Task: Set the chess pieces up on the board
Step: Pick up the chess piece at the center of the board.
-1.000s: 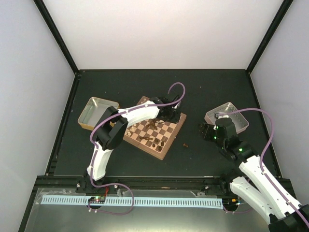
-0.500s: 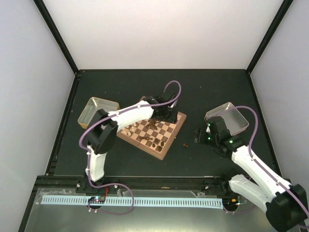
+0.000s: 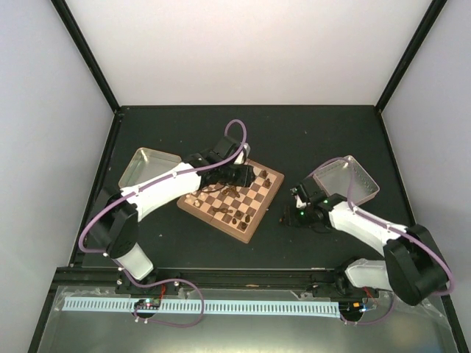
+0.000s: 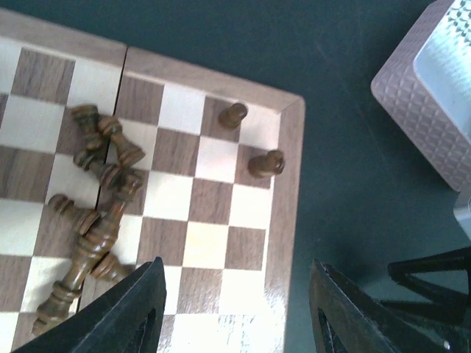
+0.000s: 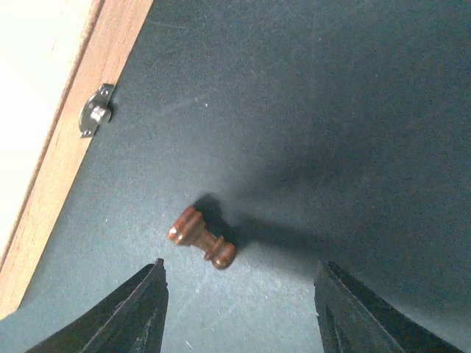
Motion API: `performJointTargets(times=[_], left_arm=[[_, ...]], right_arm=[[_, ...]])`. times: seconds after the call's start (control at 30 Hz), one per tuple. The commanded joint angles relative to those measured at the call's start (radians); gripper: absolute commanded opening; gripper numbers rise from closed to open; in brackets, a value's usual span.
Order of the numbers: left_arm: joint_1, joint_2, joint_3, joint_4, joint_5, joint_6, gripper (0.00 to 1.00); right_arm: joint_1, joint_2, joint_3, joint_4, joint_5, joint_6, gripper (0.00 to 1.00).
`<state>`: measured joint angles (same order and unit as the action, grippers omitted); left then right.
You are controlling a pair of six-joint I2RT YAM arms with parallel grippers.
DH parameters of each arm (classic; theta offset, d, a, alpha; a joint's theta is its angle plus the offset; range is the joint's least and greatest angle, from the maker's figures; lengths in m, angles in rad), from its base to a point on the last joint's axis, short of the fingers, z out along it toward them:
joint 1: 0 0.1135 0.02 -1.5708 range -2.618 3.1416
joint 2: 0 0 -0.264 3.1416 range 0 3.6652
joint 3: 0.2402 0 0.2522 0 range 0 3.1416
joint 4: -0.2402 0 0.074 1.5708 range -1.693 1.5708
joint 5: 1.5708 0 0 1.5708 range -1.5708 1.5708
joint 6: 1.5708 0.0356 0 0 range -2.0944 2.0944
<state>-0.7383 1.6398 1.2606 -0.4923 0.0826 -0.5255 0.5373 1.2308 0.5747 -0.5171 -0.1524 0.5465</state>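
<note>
The board (image 3: 263,193) lies tilted at mid table, its corner (image 4: 250,213) in the left wrist view. A heap of dark brown chess pieces (image 4: 92,220) lies toppled on it, and two dark pieces (image 4: 233,115) (image 4: 266,162) stand upright near the corner. My left gripper (image 4: 235,283) hovers open above the board with nothing between its fingers. A dark pawn (image 5: 202,237) lies on its side on the mat beside the board's rim (image 5: 62,154). My right gripper (image 5: 241,276) hangs open just above it, the pawn a little ahead of the fingertips and untouched.
A shallow metal tray (image 3: 147,170) sits left of the board and another tray (image 3: 347,179) to the right. A small metal latch (image 5: 96,110) is on the board's side. The right gripper (image 3: 291,213) is close to the board's right corner.
My left gripper opened and pulled back leftward over the board. The right arm swung from the right tray over to the loose pawn on the mat, its jaws narrowing somewhat.
</note>
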Motion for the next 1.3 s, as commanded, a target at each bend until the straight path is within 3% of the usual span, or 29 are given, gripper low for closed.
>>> performJointTargets(times=[0.0,0.23,0.47,0.8,1.1,1.27], left_arm=[[0.022,-0.058,-0.049,0.051,0.056,0.01,0.55],[0.032,-0.11,-0.09,0.055,0.068,0.011,0.56],[0.037,-0.143,-0.121,0.06,0.073,0.008,0.56],[0.04,-0.166,-0.15,0.068,0.078,0.005,0.56],[0.041,-0.179,-0.166,0.083,0.086,-0.009,0.57],[0.042,-0.211,-0.209,0.114,0.108,-0.048,0.56]], right_arm=[[0.025,0.079,0.064,0.0,0.01,-0.044,0.55],[0.082,0.207,0.138,-0.038,0.069,-0.085,0.48],[0.136,0.275,0.185,-0.082,0.148,-0.085,0.32],[0.193,0.276,0.182,-0.127,0.177,-0.063,0.38],[0.2,0.28,0.169,-0.111,0.191,-0.046,0.11],[0.2,0.241,0.166,-0.064,0.226,-0.079,0.04]])
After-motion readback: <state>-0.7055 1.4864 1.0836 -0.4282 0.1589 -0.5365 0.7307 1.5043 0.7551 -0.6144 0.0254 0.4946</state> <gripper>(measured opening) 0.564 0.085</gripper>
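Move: The fallen brown chess piece lies on the dark table about 3 cm left of the right hand, 1 cm ahead and some 3 cm below; the upright dark pieces on the board's near side are about 15 cm to that hand's left and 1 cm ahead. From the left hand, the centre pile is roughly 6 cm left, 1 cm ahead and 12 cm down, with the two upright corner pieces 4 cm ahead, 6 cm right and 11 cm down. The right hand slides left and sinks, about 2.5 cm left and 2 cm down, onto the fallen piece beside the board, turning some 10 degrees counter-clockwise while its left side tips down; it edges forward, then eases back about 1 cm as its half-open fingers narrow, widen slightly and pinch the piece between their tips. The left hand, fingers still half open and empty, drifts about 3.5 cm back and to the left high over the board, first dipping a centimetre and rising again. ##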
